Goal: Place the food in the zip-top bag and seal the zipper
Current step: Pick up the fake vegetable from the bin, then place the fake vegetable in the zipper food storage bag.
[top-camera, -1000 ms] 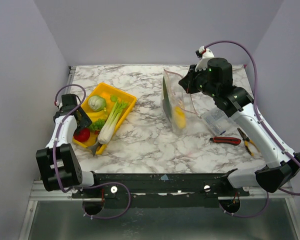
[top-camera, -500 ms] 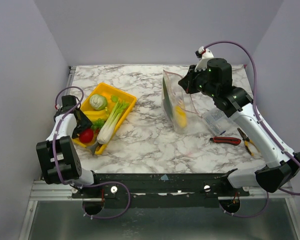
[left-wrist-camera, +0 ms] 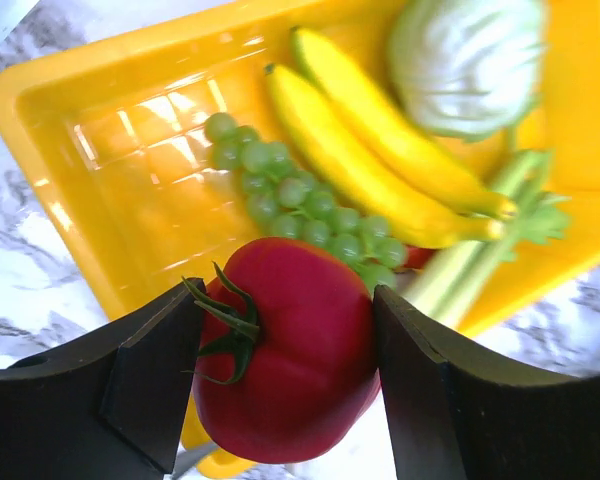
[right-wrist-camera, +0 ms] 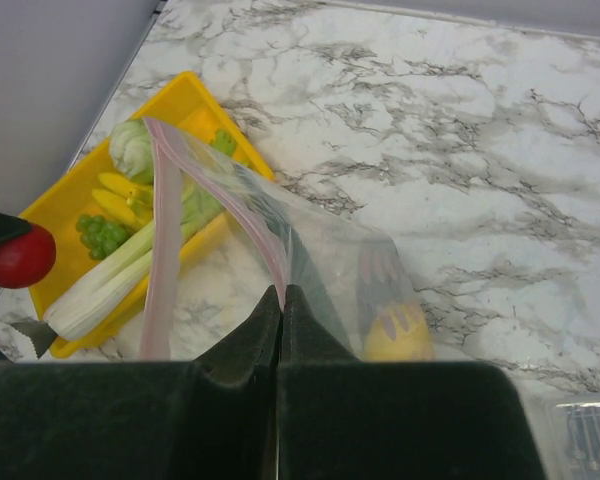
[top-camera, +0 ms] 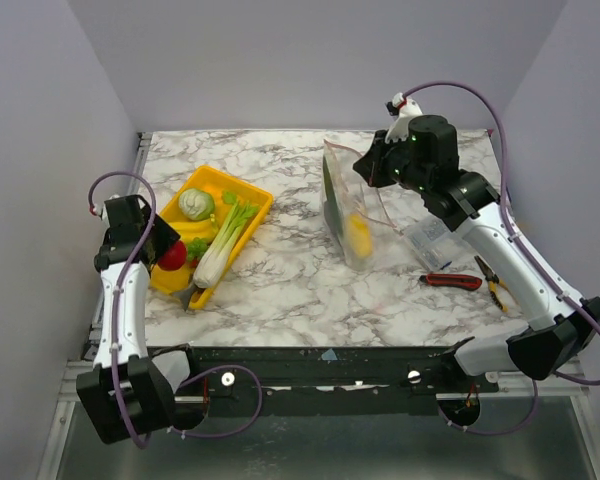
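My left gripper (top-camera: pixel 166 250) (left-wrist-camera: pixel 285 315) is shut on a red tomato (top-camera: pixel 173 254) (left-wrist-camera: pixel 300 360) and holds it just above the near left rim of the yellow tray (top-camera: pixel 252 196) (left-wrist-camera: pixel 130 150). In the tray lie a pale green cabbage (top-camera: pixel 194 205) (left-wrist-camera: pixel 470 60), bananas (left-wrist-camera: pixel 380 150), green grapes (left-wrist-camera: pixel 290 190) and green stalks (top-camera: pixel 220 250). My right gripper (top-camera: pixel 368 165) (right-wrist-camera: pixel 281 296) is shut on the pink zipper (right-wrist-camera: pixel 248 215) of the zip-top bag (top-camera: pixel 352 210) and holds its mouth up and open. A yellow food piece (top-camera: pixel 359 235) (right-wrist-camera: pixel 395 335) lies inside the bag.
A small clear packet (top-camera: pixel 435 240) lies right of the bag. A red utility knife and yellow-handled pliers (top-camera: pixel 497 285) lie near the right front of the marble table. Walls close off the left, right and back.
My left gripper has closed on the tomato and lifted it from the tray's near end, the arm moving up. The right gripper and bag have hardly moved.
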`<state>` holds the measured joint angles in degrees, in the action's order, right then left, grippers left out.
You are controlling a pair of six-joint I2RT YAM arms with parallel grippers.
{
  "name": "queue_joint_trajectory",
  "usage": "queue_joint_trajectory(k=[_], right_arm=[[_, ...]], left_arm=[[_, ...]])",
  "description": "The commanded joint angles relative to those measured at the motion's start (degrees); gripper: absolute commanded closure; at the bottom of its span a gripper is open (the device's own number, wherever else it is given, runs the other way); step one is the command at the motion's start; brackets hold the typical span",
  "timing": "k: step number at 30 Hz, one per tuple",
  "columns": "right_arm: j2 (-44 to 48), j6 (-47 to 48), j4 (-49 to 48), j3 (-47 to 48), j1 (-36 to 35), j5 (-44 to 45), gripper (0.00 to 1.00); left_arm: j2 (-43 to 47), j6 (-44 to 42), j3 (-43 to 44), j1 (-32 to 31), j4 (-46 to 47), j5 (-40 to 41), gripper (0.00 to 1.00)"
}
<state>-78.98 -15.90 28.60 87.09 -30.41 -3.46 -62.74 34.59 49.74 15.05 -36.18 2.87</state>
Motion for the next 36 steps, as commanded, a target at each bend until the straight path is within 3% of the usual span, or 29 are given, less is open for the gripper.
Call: queue_joint_trajectory(k=[1, 3, 6, 8, 12, 19, 23, 29, 36], right_arm=[[-0.23, -1.15, 0.01, 2.65, -0.23, -1.28, 0.99], [-0.25, -1.38, 0.11, 2.85, -0.26, -1.28, 1.00], [-0.50, -1.92, 0.26, 3.04, -0.22, -1.86, 0.99], [-0.56, -2.41, 0.00, 3.06, -0.19, -2.44, 0.99], [-1.39, -3.23, 0.29, 3.77, -0.20, -3.33, 0.99], [-2.70, -3.94, 1.00, 5.46, -0.17, -4.60, 0.99], [-3.13, -4.43, 1.36, 6.07, -0.18, -5.32, 0.99], [-3.01, -5.67, 0.93, 6.40, -0.19, -6.94, 0.99], [-2.82, -6.26, 1.28, 6.52, -0.23, -7.96, 0.99]], left_arm=[[5.97, 2.94, 3.19, 0.25, 1.64, -9.33, 0.94], [6.98, 3.22, 5.41, 0.12, 2.64, -16.42, 1.00], [9.19, 5.53, 6.42, -2.10, 8.80, -26.15, 1.00], [9.81, 6.82, 7.69, -5.82, 13.36, -30.99, 1.00], [9.01, 7.80, 11.72, -19.01, 24.81, -38.46, 1.00], [3.95, 7.00, 17.69, -39.22, 45.94, -40.89, 1.00], [-1.85, 6.72, 20.31, -45.54, 56.13, -42.25, 1.00], [-11.92, 10.01, 20.25, -49.33, 74.34, -48.32, 1.00], [-15.98, 4.17, 16.01, -51.16, 81.38, -43.01, 1.00]])
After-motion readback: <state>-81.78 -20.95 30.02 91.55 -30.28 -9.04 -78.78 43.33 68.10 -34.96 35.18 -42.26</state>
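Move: The red tomato is already in the left fingers; the zip-top bag's open mouth lies about 38 cm right, 6 cm ahead and 16 cm above them. In the bin, some 9 cm lower, the grapes are 4 cm ahead and 6 cm right, the bananas 8 ahead and 4 right, the celery 5 ahead and 12 right. From the right hand, pinching the bag's rim, the mouth's middle is roughly 5 cm left, level fore and aft, 4 cm below. Left hand swings the held tomato some 40 cm right and 30 cm up towards the bag, fingers levelling out. ##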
